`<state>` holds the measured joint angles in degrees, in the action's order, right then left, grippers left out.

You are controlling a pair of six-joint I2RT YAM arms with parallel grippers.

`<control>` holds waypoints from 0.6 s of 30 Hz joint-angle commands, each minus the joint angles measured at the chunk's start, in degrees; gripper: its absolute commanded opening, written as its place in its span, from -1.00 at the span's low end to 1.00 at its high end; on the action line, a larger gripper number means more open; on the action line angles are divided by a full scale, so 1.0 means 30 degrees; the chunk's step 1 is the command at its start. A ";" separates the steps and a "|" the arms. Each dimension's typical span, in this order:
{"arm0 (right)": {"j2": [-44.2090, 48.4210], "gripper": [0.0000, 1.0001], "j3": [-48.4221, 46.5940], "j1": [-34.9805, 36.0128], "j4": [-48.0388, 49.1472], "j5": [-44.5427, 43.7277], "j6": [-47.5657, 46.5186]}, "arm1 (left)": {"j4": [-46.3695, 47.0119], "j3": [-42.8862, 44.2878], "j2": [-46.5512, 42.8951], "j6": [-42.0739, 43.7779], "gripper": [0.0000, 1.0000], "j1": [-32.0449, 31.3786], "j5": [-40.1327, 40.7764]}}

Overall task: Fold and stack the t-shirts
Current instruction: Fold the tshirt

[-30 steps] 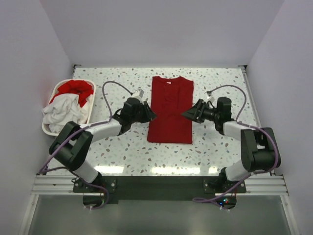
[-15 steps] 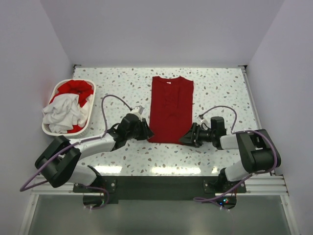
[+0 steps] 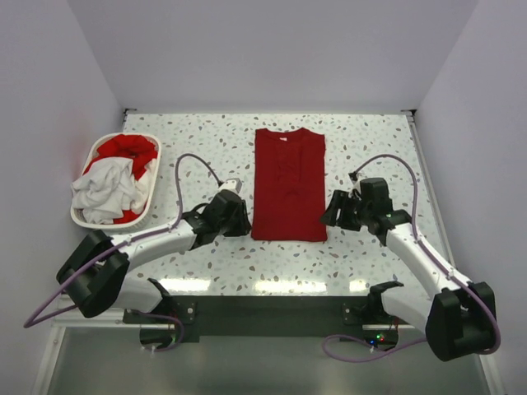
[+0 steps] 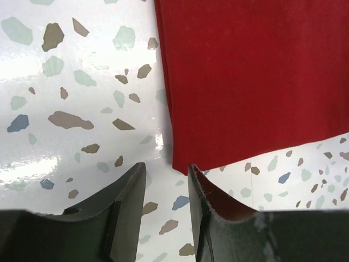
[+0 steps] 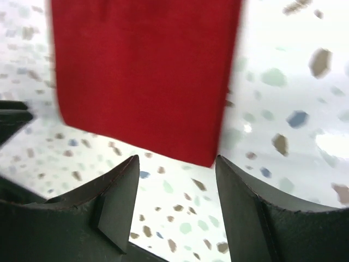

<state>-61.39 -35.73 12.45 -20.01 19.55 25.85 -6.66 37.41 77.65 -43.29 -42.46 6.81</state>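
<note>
A deep red t-shirt lies flat on the table as a long folded rectangle, neck at the far end. My left gripper sits low beside its near left corner. In the left wrist view that gripper is open with only table between the fingers, and the shirt has its corner just ahead of the gap. My right gripper stands off the near right corner. It is open and empty too, the shirt ending just ahead of its right finger.
A white laundry basket stands at the left edge of the table, holding a crumpled red t-shirt and a white t-shirt. White walls close in the table at the left, right and back.
Both grippers moved from the shirt's long sides down to its near corners, and their jaws have widened. The right arm has swung outward to the right.
</note>
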 commanded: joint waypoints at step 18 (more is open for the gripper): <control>-0.5611 0.15 -0.2067 0.3467 -0.1650 -0.6016 0.0789 | -0.2440 0.3058 0.1744 0.1099 -0.10 -0.1199 0.2419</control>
<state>-77.01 -39.86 21.43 -26.41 3.92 27.03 -14.06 44.40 82.24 -41.10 -45.58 12.84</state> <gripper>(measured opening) 0.578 0.454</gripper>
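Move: The right hand's target is the folded t-shirt's bottom right corner, about 8 cm below it, 2 cm to its left and 1 cm back. The bottom left corner lies about 18 cm farther left of that corner, level with it, and the collar end about 12 cm left and 30 cm ahead of the hand. From the left hand, that bottom left corner is some 3 cm to the right and 4 cm below; the laundry basket is about 37 cm left and 15 cm ahead. Lower the right gripper about 7 cm onto the t-shirt's bottom right corner, easing slightly back and swinging a little right before coming back left. Tip its fingers some 20 degrees steeper on the way down and keep them open, one on each side of the corner. Hold the left gripper, still open, beside the bottom left corner, rolling it only slightly. ##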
